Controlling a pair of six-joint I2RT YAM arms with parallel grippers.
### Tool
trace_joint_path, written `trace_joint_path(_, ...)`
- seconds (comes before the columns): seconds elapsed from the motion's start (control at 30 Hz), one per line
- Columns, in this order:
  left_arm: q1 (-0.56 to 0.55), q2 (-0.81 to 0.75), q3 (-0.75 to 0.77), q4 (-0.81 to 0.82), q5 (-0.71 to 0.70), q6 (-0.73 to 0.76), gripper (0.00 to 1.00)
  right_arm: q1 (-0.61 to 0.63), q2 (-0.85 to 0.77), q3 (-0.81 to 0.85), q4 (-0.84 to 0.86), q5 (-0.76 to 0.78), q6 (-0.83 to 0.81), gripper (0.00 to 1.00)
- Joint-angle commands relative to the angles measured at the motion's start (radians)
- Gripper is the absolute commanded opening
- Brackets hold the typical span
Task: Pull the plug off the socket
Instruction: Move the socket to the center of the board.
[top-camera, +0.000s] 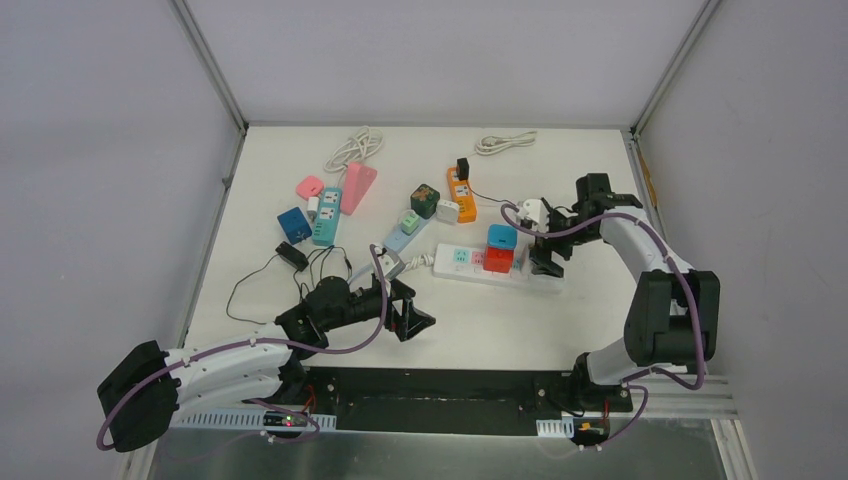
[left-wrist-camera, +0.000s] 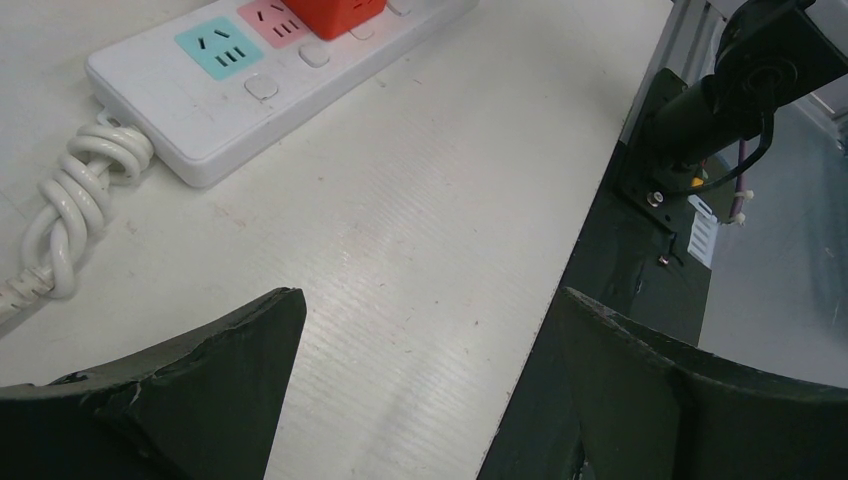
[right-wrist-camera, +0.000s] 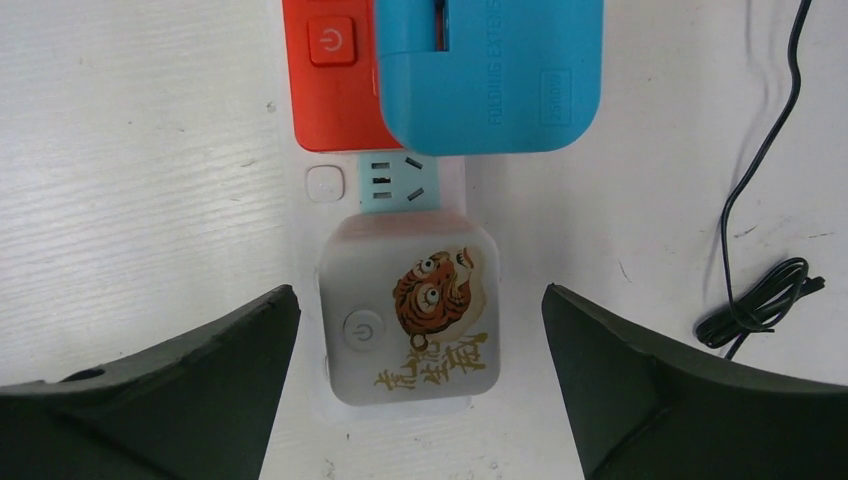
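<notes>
The socket is a long white power strip (top-camera: 462, 262) (left-wrist-camera: 250, 100) lying across the middle of the table. A red cube adapter (top-camera: 497, 260) (right-wrist-camera: 330, 90) and a blue cube adapter (top-camera: 501, 238) (right-wrist-camera: 490, 80) sit on it. At its right end stands a white cube plug (right-wrist-camera: 410, 310) with a tiger picture and a power button. My right gripper (top-camera: 546, 262) (right-wrist-camera: 420, 300) hangs over that plug, open, one finger on either side with a gap to each. My left gripper (top-camera: 415, 322) (left-wrist-camera: 428, 295) is open and holds nothing, low over bare table near the front edge.
Behind the strip lie an orange strip (top-camera: 461, 195), a pink strip (top-camera: 357, 187), a blue strip (top-camera: 326, 215) and several small cube adapters. A black adapter (top-camera: 292, 255) trails its cable at the left. A thin black cable (right-wrist-camera: 760, 300) lies right of the tiger plug.
</notes>
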Motion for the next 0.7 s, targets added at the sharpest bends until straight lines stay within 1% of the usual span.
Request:
trace_joint_path(0.0,0.006,-0.004,-0.011,0.056,0.020,0.025,0.99,0.019,-0.005,-0.008,0.052,0.016,-0.036,0.94)
trace_joint_path(0.2,0.005,0.001,-0.011,0.058,0.022,0.024,0.99,0.029,0.009,-0.028,0.036,0.026,-0.089,0.85)
trace_joint_path(0.53,0.005,-0.005,-0.011,0.056,0.026,0.020,0.99,0.030,0.029,-0.021,-0.010,0.036,-0.125,0.67)
trace_joint_path(0.6,0.005,-0.006,-0.013,0.056,0.026,0.022,0.99,0.031,0.029,-0.021,-0.026,0.036,-0.139,0.61)
trace_joint_path(0.67,0.005,-0.005,-0.012,0.056,0.026,0.022,0.99,0.032,0.027,-0.021,-0.048,0.032,-0.160,0.51)
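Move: Just below the right hand's open fingers, about 3 cm down and 1 cm left, sits the white tiger-print plug on the socket strip. From that hand the red plug is about 10 cm to the left and level fore and aft, with the blue cube 4 cm ahead and 9 cm left. The black cord bundle lies some 12 cm straight ahead. From the left hand, the tiger plug is roughly 13 cm ahead and 26 cm right. Closing around the white tiger plug, the right hand's wide-open fingers come in by over a third of their range while the hand sinks about 1.5 cm over it and turns some 5 degrees counter-clockwise. By the end both fingertips have come onto the plug's near and far sides, pinching it. ##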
